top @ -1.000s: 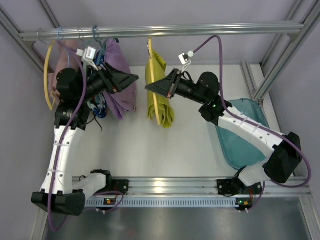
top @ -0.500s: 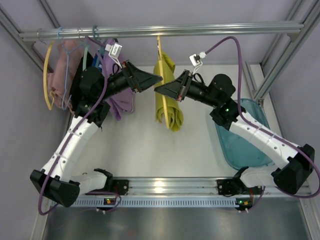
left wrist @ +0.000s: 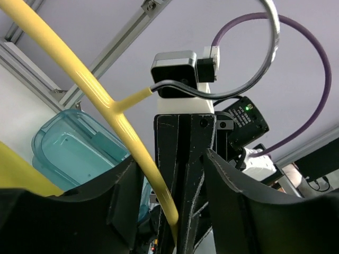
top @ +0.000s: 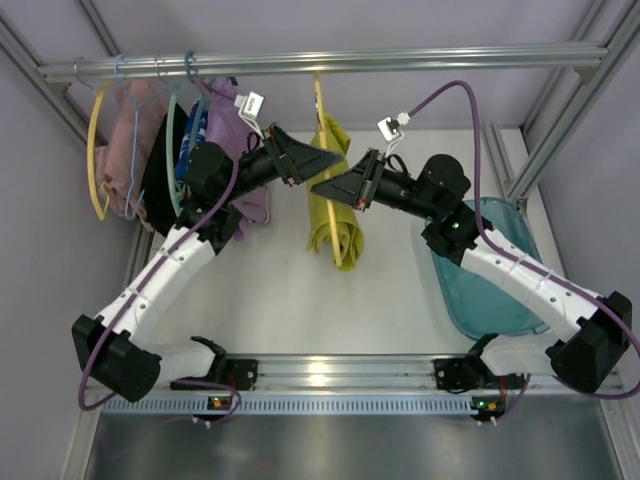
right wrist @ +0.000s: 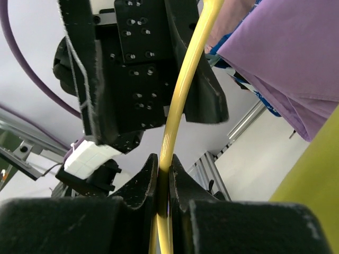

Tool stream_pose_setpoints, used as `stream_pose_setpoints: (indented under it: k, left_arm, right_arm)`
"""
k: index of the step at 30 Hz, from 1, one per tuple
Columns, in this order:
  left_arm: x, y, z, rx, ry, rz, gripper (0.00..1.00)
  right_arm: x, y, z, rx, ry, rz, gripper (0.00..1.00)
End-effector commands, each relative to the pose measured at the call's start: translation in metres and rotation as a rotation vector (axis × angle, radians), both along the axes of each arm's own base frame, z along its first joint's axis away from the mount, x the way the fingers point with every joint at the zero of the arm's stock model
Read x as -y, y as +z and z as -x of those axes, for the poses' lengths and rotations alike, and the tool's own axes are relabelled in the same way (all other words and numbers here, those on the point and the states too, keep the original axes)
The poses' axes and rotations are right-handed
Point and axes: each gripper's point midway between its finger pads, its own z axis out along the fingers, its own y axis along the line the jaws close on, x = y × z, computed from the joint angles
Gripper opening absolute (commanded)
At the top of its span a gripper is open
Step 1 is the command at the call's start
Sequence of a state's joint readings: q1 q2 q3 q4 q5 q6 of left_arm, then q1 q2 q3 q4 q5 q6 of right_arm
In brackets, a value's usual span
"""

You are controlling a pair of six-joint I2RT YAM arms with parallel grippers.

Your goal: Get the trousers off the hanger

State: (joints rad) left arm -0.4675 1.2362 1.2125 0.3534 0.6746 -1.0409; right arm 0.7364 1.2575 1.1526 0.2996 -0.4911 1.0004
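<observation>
The yellow hanger (top: 321, 118) hangs from the rail with the yellow-green trousers (top: 330, 205) draped over it. My right gripper (top: 322, 187) is shut on the hanger's thin bar (right wrist: 185, 79), which runs up between its jaws (right wrist: 163, 159). My left gripper (top: 332, 160) faces it from the left, open, with the yellow bar (left wrist: 100, 95) passing between its spread jaws (left wrist: 172, 159) close to the left one. The right gripper's black fingers (left wrist: 185, 137) stand just beyond. A trouser edge shows in the right wrist view (right wrist: 318, 174).
The metal rail (top: 450, 57) crosses the back. At its left hang an empty yellow hanger (top: 95, 150), a pink garment (top: 130, 130), teal hangers (top: 176, 120) and a purple garment (top: 232, 125). A teal tub (top: 480, 275) lies at the right.
My left arm has swung right from the purple garment to the hanger, and its open jaws now straddle the bar. My right gripper still grips the hanger, which first shifted right.
</observation>
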Motion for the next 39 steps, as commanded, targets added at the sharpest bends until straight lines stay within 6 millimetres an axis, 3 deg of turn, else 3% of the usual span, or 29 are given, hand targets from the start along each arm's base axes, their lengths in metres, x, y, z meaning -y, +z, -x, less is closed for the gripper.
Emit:
stream_pose_setpoints:
  k: [1, 5, 6, 8, 9, 11, 12, 14, 15, 18, 19, 20, 21, 23, 24, 26, 27, 29, 30, 32, 33, 39]
  left_arm:
    - [0.006, 0.023, 0.02, 0.108, -0.055, 0.074, 0.52]
    - [0.006, 0.022, 0.014, 0.056, -0.039, 0.095, 0.39]
    - [0.006, 0.022, 0.013, 0.05, -0.039, 0.098, 0.25]
    - [0.005, 0.026, 0.012, 0.037, -0.034, 0.112, 0.08]
    - [0.004, 0.027, 0.011, 0.027, -0.029, 0.118, 0.0]
    - [0.005, 0.026, 0.007, -0.025, -0.021, 0.116, 0.0]
    - [0.005, 0.024, 0.004, -0.043, -0.019, 0.111, 0.0]
    - [0.003, 0.025, 0.002, -0.075, -0.017, 0.122, 0.0]
    - [0.0, 0.025, -0.001, -0.087, -0.008, 0.121, 0.0]
    - [-0.002, 0.03, 0.0, -0.098, -0.014, 0.134, 0.0]
    - [-0.002, 0.036, 0.002, -0.104, -0.022, 0.143, 0.0]
    - [-0.002, 0.037, 0.002, -0.11, -0.022, 0.144, 0.0]
    - [-0.002, 0.04, 0.002, -0.117, -0.021, 0.147, 0.0]
    - [-0.002, 0.038, -0.007, -0.205, 0.007, 0.144, 0.0]
    - [-0.002, 0.036, -0.009, -0.246, 0.017, 0.143, 0.0]
    - [-0.003, 0.033, -0.016, -0.322, 0.036, 0.15, 0.0]
    - [-0.003, 0.035, -0.017, -0.32, 0.041, 0.155, 0.0]
    - [-0.004, 0.038, -0.021, -0.337, 0.052, 0.165, 0.0]
    - [-0.004, 0.041, -0.02, -0.337, 0.052, 0.17, 0.0]
    - [-0.004, 0.048, -0.02, -0.328, 0.049, 0.18, 0.0]
    - [-0.003, 0.048, -0.022, -0.329, 0.052, 0.181, 0.0]
    - [-0.004, 0.056, -0.027, -0.319, 0.07, 0.193, 0.0]
  right_arm:
    - [0.025, 0.083, 0.029, 0.288, -0.008, -0.198, 0.0]
    - [0.026, 0.079, 0.029, 0.298, -0.013, -0.187, 0.0]
    - [0.027, 0.078, 0.029, 0.308, -0.015, -0.184, 0.0]
    - [0.028, 0.071, 0.029, 0.313, -0.021, -0.171, 0.0]
    - [0.027, 0.062, 0.027, 0.321, -0.027, -0.151, 0.08]
    - [0.034, 0.055, 0.023, 0.332, -0.054, -0.129, 0.14]
    - [0.036, 0.046, 0.018, 0.335, -0.077, -0.106, 0.24]
    - [0.049, 0.043, 0.01, 0.35, -0.126, -0.086, 0.32]
    - [0.054, 0.032, 0.002, 0.349, -0.162, -0.046, 0.45]
    - [0.082, 0.027, -0.015, 0.414, -0.29, 0.019, 0.68]
    - [0.094, 0.017, -0.027, 0.412, -0.352, 0.068, 0.71]
    - [0.105, 0.02, -0.025, 0.456, -0.393, 0.088, 0.73]
    - [0.115, 0.01, -0.033, 0.51, -0.459, 0.154, 0.77]
    - [0.13, 0.004, -0.026, 0.591, -0.503, 0.211, 0.79]
    - [0.134, -0.011, -0.027, 0.645, -0.512, 0.273, 0.82]
    - [0.14, -0.021, -0.016, 0.695, -0.512, 0.307, 0.83]
    - [0.141, -0.037, -0.014, 0.703, -0.5, 0.337, 0.84]
    - [0.146, -0.034, 0.0, 0.77, -0.501, 0.309, 0.86]
    - [0.148, -0.048, -0.002, 0.76, -0.516, 0.328, 0.87]
    - [0.145, -0.051, 0.006, 0.765, -0.51, 0.317, 0.88]
    - [0.146, -0.06, 0.0, 0.73, -0.54, 0.341, 0.86]
    - [0.119, -0.077, 0.0, 0.683, -0.526, 0.312, 0.86]
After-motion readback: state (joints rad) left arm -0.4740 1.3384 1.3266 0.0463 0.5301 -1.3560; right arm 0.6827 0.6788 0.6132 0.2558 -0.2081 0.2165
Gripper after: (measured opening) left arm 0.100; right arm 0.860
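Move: The yellow hanger's bar already runs between the left hand's open fingers, barely 1 cm to the right and 1 cm below their middle; the right fingers still pinch the same bar a little lower and nearer the base. The green trousers hang about 17 cm below the left hand, 4 cm ahead and 2 cm right. The rail is about 11 cm ahead and 12 cm above, with the purple trousers 11 cm ahead, 18 cm left and 15 cm below. Nearly in place, easing slightly right and down, the left hand shuts on the hanger bar. Only then does the right hand open wide, let go and draw off to the right, next sinking to end some 12 cm right and 9 cm lower, its fingers swung clockwise. Keeping its pinch, the left dips, rises slightly and carries the hanger about 5 cm forward, rolling its top forward some 30 degrees. ##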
